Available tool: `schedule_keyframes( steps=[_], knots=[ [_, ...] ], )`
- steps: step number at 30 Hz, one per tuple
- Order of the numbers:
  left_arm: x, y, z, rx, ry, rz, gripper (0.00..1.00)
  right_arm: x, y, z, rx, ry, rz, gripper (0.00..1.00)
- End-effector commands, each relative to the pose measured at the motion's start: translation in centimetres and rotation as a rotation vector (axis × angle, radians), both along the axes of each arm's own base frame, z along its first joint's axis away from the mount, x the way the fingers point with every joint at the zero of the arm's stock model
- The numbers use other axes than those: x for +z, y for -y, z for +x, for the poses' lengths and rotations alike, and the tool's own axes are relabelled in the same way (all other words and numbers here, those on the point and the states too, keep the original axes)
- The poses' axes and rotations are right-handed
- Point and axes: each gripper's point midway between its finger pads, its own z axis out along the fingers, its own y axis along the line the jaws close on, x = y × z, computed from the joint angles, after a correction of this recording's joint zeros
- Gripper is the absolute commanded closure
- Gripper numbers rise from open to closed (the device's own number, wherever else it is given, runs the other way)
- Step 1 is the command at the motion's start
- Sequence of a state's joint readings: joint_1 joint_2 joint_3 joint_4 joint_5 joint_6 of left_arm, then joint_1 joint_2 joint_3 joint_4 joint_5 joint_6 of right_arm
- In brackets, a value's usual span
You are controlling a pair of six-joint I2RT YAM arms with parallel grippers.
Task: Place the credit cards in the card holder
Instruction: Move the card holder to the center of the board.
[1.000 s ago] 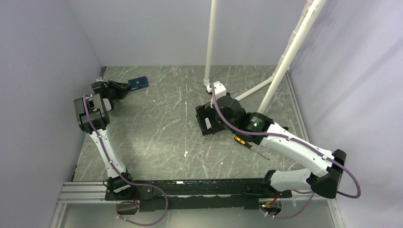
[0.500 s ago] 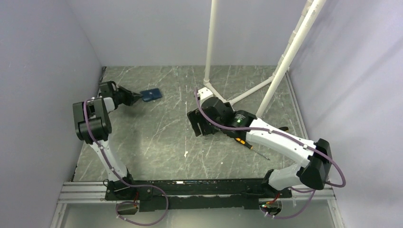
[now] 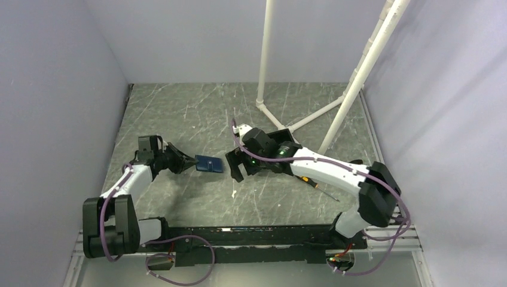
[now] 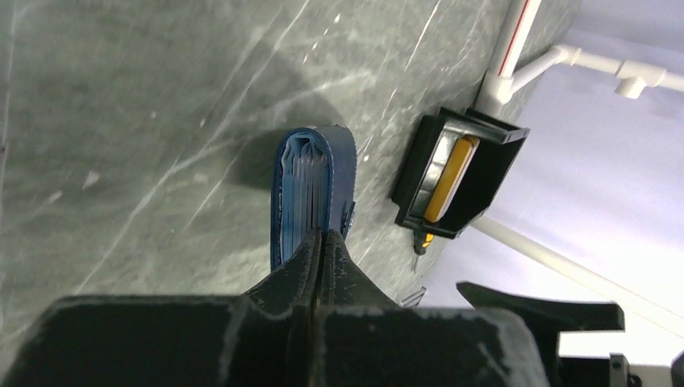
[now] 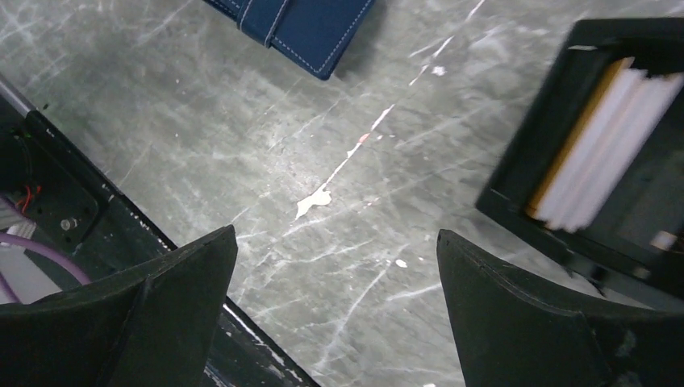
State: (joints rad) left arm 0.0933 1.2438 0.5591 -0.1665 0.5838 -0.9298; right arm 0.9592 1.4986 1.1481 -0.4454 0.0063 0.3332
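Note:
My left gripper point(image 3: 194, 162) is shut on the near edge of the dark-blue card holder point(image 3: 210, 163). In the left wrist view the fingertips point(image 4: 323, 235) pinch one flap of the card holder point(image 4: 310, 185), seen edge-on with its pockets showing. My right gripper point(image 3: 234, 166) hovers wide open just right of the holder. Nothing lies between its fingers point(image 5: 335, 234), and a corner of the card holder point(image 5: 306, 24) shows ahead of them. The credit cards stand in a black box: whitish ones point(image 5: 601, 153) beside an orange-gold one point(image 5: 573, 145), which also shows as the orange-gold card point(image 4: 448, 173).
The black open box point(image 4: 418, 173) sits behind the right arm, mostly hidden in the top view. An orange-handled screwdriver point(image 3: 308, 180) lies to its right. White pipes point(image 3: 263, 54) rise from the back of the table. Grey walls close both sides.
My left gripper shut on the card holder and carried it from the far back left to the middle. The right arm swung left, away from the black box.

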Motion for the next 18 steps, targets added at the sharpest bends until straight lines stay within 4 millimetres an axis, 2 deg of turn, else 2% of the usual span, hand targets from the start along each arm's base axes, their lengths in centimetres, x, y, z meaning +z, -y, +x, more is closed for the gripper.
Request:
schedule_keyframes(
  steps=[1,8,9,10,12,13,15,18],
  knots=[
    [0.3,0.7,-2.4,-0.054,-0.025,-0.018,1.00,-0.5,-3.2,-0.3,0.055,-0.077,0.100,0.06],
    [0.1,1.5,-4.8,-0.044,-0.070,-0.065,1.00,-1.5,-5.7,-0.3,0.100,-0.159,0.165,0.21],
    [0.1,1.7,-5.2,-0.051,-0.088,-0.079,0.90,-1.8,-6.0,-0.3,0.104,-0.174,0.164,0.23],
    [0.2,1.9,-5.5,-0.060,-0.105,-0.091,0.73,-2.2,-6.2,-0.4,0.107,-0.188,0.163,0.25],
    [0.8,1.9,-6.1,-0.071,-0.151,-0.086,0.31,-3.3,-6.5,-0.5,0.113,-0.211,0.150,0.31],
    [1.3,1.7,-6.2,-0.075,-0.147,-0.063,0.20,-3.7,-6.5,-0.5,0.113,-0.218,0.143,0.33],
    [3.5,1.2,-5.7,-0.082,-0.075,-0.011,0.09,-4.4,-6.6,-0.7,0.119,-0.232,0.138,0.39],
    [5.5,-0.1,-4.3,-0.074,0.004,0.089,0.03,-5.2,-6.9,-1.3,0.129,-0.254,0.144,0.44]
  ],
)
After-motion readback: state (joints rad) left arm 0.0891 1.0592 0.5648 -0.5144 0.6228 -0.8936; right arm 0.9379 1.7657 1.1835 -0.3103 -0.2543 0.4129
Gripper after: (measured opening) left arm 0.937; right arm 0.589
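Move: The left fingers still pinch the left end of the card holder, whose middle is about 2 cm ahead, 5 cm right and 2 cm below that hand. The open board spot lies roughly 3 cm back, 6 cm right and 5 cm down. From the right hand the card holder is some 5 cm ahead, 10 cm left and 8 cm lower. The black box is about 9 cm ahead and 13 cm right, the white paint mark 4 cm back, both some 10 cm below. Back towards its base, the left hand draws the pinched card holder about 5 cm over the board, sinking slightly, then spreads its fingers wide to let go and starts to lift. Meanwhile the right hand sinks some 6 cm and goes 5 cm left towards the card holder, tipping about 15 degrees steeper and narrowing its wide-open fingers to a little over half, still empty. ##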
